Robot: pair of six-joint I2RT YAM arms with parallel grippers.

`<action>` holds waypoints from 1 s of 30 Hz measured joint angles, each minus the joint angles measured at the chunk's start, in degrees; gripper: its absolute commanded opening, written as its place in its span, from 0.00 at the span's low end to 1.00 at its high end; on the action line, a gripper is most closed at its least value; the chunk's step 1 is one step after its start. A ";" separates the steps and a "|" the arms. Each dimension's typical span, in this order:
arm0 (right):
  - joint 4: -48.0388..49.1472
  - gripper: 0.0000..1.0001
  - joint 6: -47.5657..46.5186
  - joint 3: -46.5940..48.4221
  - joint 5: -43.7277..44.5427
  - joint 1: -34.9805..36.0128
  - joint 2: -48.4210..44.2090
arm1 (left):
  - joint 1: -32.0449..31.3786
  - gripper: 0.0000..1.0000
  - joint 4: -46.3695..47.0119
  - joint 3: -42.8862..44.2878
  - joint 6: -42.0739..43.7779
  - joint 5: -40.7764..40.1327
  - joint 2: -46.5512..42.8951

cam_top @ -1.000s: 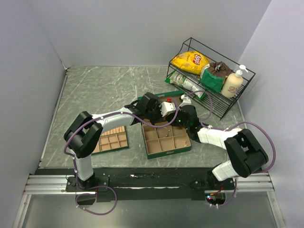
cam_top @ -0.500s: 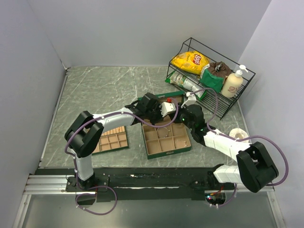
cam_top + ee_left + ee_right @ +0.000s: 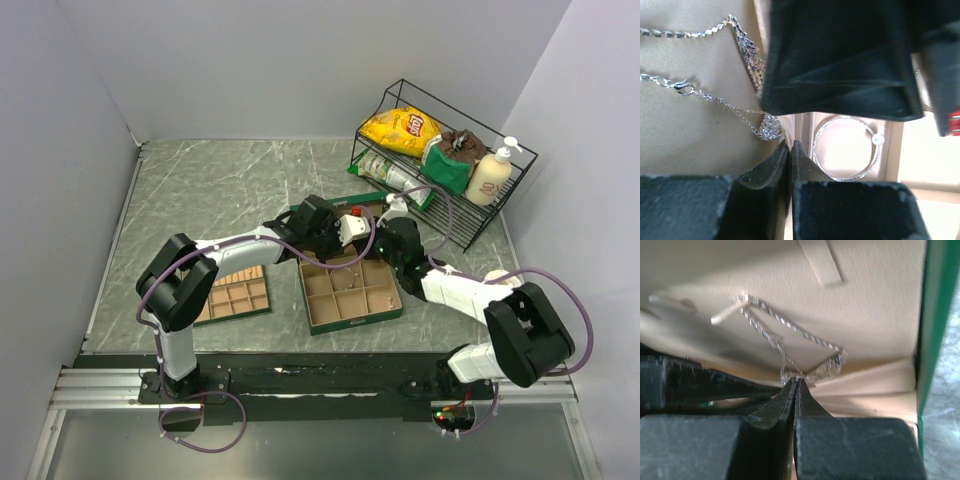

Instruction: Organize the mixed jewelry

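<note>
The green box (image 3: 352, 318) with tan compartments sits mid-table, and both grippers are at its far edge. My right gripper (image 3: 796, 382) is shut on a fine silvery chain (image 3: 790, 329) that trails across a tan compartment beside the green wall (image 3: 935, 340). My left gripper (image 3: 789, 148) is shut on a thin tan divider wall (image 3: 801, 125). Left of that wall lie a chain with a sparkly pendant (image 3: 769, 126) and a mesh chain (image 3: 750, 50). Right of it lies a round bangle (image 3: 845, 176) with a pearl. From above, the left gripper (image 3: 338, 240) and right gripper (image 3: 375, 243) nearly meet.
A flat tan divided tray (image 3: 232, 296) lies left of the box. A black wire rack (image 3: 450, 215) at the back right holds a chips bag (image 3: 402, 128) and a soap bottle (image 3: 492, 172). A green flat piece (image 3: 368, 197) lies just behind the grippers.
The right arm's elbow swung out to the right and came partly back, while its gripper stayed at the box's far edge. The left arm has not moved.
</note>
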 measured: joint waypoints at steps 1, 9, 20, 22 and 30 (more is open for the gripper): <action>-0.17 0.04 0.02 0.63 -0.09 -0.02 0.68 | 0.00 0.11 -0.04 0.00 -0.04 0.00 0.00; -1.40 0.11 0.02 3.93 -0.11 -0.22 3.74 | 0.00 0.10 -0.46 0.28 0.02 0.02 0.00; -7.63 0.32 0.24 7.32 1.95 -0.15 4.72 | 0.00 0.10 -0.48 0.39 0.11 0.00 -0.02; -9.16 0.37 0.24 8.04 2.73 -0.04 4.70 | 0.00 0.10 -0.48 0.39 0.13 0.00 -0.02; -14.25 0.56 -1.38 8.66 7.54 0.04 0.20 | -0.17 0.14 -0.31 0.46 0.20 0.15 -0.35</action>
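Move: My right fingertips are nearly shut just short of the necklace's pendant end, about 2 cm ahead at the same height. Its hook tab on the lid is some 4 cm to the left, 3 cm ahead and 3 cm up; the bracelet in its compartment lies about 2 cm back, straight in line and 6 cm down. The lid's right side is some 6 cm right and 4 cm ahead. From my left fingertips, the pendant end is about 2 cm ahead and 1 cm right. I nudge my right hand about 2 cm forward and slightly left, in at the pendant end by the lid's pocket. I hover there opening the fingers to roughly half, then draw off about 2 cm right and 1.5 cm up, away from the pocket, turning slightly clockwise. My left hand stays put, still pinching the pocket's edge. ##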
